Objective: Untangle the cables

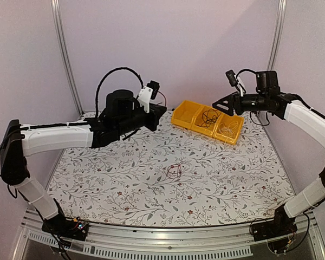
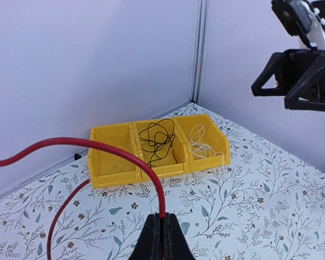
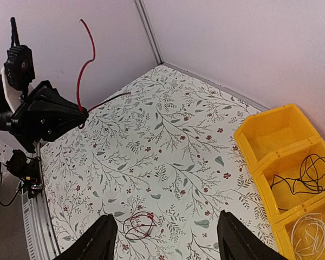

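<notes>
My left gripper [image 2: 162,219] is shut on a thick red cable [image 2: 116,151], which arcs up and left out of the left wrist view. From the right wrist the same red cable [image 3: 87,59] rises from the left gripper [image 3: 78,115]. A black cable [image 1: 208,116] lies in the middle yellow bin. A white cable [image 1: 228,129] lies in the right bin. A small dark red wire tangle [image 1: 173,171] rests on the floral mat, away from my open right gripper [image 3: 168,241], which holds nothing. The right gripper [image 1: 223,107] hovers high in front of the bins.
Three joined yellow bins [image 1: 182,116] stand at the back of the mat; the left one holds nothing. White enclosure walls with metal posts [image 1: 65,54] close in the back and sides. The mat's front edge meets a metal rail [image 1: 168,238].
</notes>
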Available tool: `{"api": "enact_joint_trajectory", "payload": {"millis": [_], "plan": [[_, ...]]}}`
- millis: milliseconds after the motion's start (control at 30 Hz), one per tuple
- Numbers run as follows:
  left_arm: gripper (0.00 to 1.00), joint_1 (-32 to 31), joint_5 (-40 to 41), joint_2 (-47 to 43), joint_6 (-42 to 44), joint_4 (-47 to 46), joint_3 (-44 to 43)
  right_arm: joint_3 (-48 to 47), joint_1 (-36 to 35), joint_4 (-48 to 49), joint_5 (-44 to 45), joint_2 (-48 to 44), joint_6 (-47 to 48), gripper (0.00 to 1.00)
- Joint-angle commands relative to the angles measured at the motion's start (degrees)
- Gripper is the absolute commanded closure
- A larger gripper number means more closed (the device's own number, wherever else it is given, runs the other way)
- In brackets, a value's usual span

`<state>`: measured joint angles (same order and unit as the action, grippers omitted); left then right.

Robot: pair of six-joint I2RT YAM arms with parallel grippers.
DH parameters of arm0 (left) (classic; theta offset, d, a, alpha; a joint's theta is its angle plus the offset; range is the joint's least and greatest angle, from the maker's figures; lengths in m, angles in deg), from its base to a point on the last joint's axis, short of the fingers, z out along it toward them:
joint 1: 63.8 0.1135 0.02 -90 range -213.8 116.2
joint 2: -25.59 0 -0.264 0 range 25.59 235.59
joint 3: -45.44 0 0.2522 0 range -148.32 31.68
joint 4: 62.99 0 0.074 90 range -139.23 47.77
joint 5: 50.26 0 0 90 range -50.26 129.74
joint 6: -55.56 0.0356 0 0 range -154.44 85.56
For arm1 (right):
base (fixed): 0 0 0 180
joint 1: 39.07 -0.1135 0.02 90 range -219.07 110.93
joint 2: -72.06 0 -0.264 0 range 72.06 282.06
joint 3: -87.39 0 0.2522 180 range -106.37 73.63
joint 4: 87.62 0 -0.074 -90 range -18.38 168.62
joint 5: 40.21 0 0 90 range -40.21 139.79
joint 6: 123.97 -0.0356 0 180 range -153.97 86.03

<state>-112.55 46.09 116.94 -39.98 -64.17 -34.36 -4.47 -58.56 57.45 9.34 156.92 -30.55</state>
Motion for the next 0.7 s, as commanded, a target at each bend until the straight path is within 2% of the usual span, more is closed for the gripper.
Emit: {"api": "enact_joint_trajectory", "payload": {"millis": [0,133,367,467,667], "plan": [[1.0,4.7,-15.2,7.8,-4.2,2.3,-9.8,13.6,4.1,7.0,1.0,-10.2,7.1,0.3],[1.0,8.6,-28.3,18.5,-7.1,3.8,-20.0,25.3,6.8,13.5,1.0,-15.3,9.0,0.3],[1.0,13.5,-43.4,34.3,-8.9,3.6,-37.3,27.4,8.2,14.8,0.9,-16.9,12.7,0.29],[1.0,15.1,-48.2,41.3,-10.9,2.2,-44.4,28.4,8.2,15.1,-0.2,-15.7,13.8,0.3],[1.0,16.3,-50.7,53.3,-15.5,-0.6,-57.5,27.6,8.2,13.9,-1.5,-13.3,14.9,0.29]]}}
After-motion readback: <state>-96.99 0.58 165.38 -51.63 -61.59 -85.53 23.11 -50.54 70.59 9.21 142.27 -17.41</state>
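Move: The left hand already holds the red wire up in its shut fingers; the empty left compartment of the yellow bin lies about 26 cm ahead of it, 11 to its right and 24 below. The black cables in the middle compartment are some 25 cm ahead and 23 right, and the red coil on the table about 7 cm back, 5 right and 28 below. From the open right hand, the empty compartment is roughly 24 cm ahead, 9 left and 27 below. Keeping its pinch on the red wire, the left hand carries it some 15 cm forward, with a smaller shift right and, after a slight rise, a drop of about 7 cm, towards the empty left compartment; the wrist swings counter-clockwise by nearly 30 degrees and tips down. The right hand, empty and still open, withdraws to the right and down, about 7 cm each way. ##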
